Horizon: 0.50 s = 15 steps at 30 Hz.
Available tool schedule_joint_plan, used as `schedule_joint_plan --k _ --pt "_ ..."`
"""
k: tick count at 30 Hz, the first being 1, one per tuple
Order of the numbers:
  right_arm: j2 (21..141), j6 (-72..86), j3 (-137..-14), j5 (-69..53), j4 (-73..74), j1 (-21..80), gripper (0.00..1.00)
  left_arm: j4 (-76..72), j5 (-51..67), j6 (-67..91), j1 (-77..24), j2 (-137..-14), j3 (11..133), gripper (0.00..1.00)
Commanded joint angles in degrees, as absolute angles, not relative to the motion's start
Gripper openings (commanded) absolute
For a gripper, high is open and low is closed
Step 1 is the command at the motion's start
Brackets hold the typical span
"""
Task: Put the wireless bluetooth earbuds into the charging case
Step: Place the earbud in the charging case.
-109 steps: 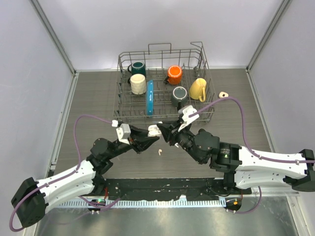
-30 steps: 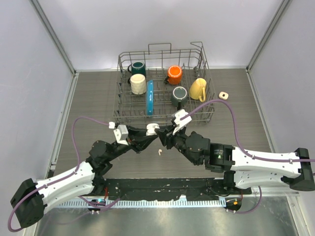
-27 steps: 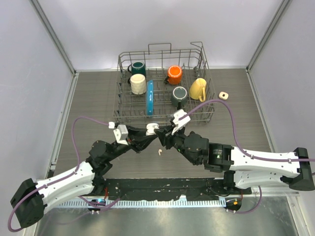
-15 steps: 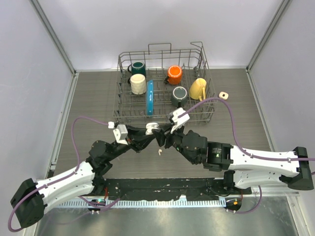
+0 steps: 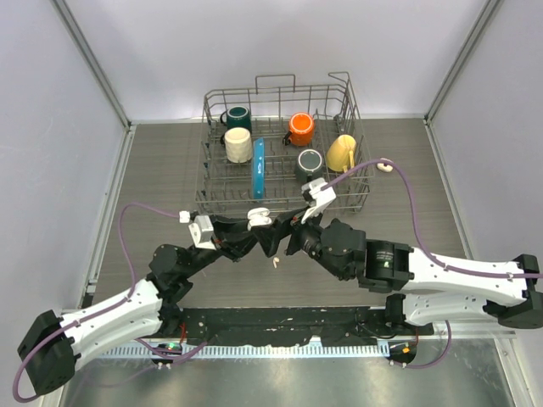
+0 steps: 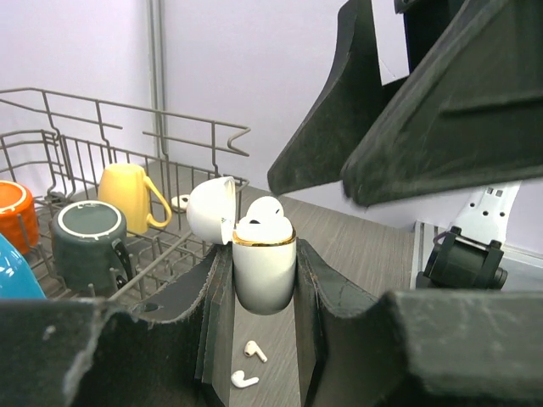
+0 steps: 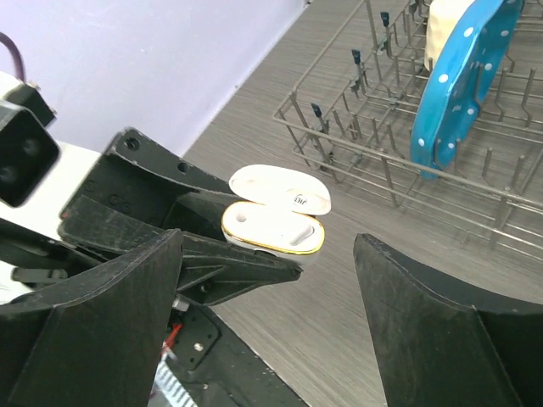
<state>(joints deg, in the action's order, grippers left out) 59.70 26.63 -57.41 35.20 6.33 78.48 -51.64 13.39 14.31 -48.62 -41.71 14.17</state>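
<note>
My left gripper [image 6: 263,292] is shut on the white, gold-rimmed charging case [image 6: 265,271], which it holds upright with the lid flipped open. One white earbud [image 6: 265,210] sits in the case and the other slot looks empty. My right gripper [image 7: 270,254] stands open just above and beside the case [image 7: 273,227], holding nothing. Two loose earbuds [image 6: 254,350] [image 6: 244,381] lie on the table below the case. The top view shows the case [image 5: 258,219] between both grippers, with an earbud [image 5: 276,263] on the table.
A wire dish rack [image 5: 344,85] stands behind the grippers with teal, cream, orange, grey and yellow [image 5: 340,154] mugs and a blue plate [image 5: 259,168]. A small pale object [image 5: 386,165] lies right of the rack. The grey walls close in on both sides.
My right gripper has opened wide and drawn back a little to the right of the case. The left gripper, still holding the case, shifted slightly left.
</note>
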Motion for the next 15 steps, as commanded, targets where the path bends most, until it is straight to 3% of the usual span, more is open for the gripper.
schedule_joint_plan --k 1,6,15 --pt "56.2 31.2 -62.0 33.5 7.4 77.3 0.88 -56.0 11.8 13.0 -48.3 -40.6 14.0 0.00" --pt "53.3 35.1 -62.2 30.8 8.7 75.1 0.91 -55.4 11.8 13.1 -48.3 -40.0 14.1 0.00" --pt "52.0 44.2 -61.9 12.6 14.8 60.0 0.92 -54.0 11.2 12.5 -48.3 -38.0 14.5 0.00"
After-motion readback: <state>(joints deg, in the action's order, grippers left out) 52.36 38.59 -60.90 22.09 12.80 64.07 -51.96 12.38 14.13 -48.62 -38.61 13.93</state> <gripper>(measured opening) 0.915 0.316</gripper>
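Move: The right hand, empty and open, hovers beside the open charging case, which is about 3 cm ahead, 3 cm to its left and 2 cm lower. The loose white earbud lies on the table some 28 cm below it, 2 cm ahead and 7 cm to the right; a tan-tipped earbud is level with that one, 3 cm farther right. From the left hand, the white earbud is about 9 cm right, 2 cm ahead and 25 cm down. The left fingers keep their pinch on the open case and lift it a little, while the right hand, already clear of the case and still wide open, backs away from it. The right hand climbs about 5 cm first, then swings some 5 cm to the right and 3 cm forward, its wrist rolling roughly 15 degrees so its left side rises and the fingers tip down slightly. ##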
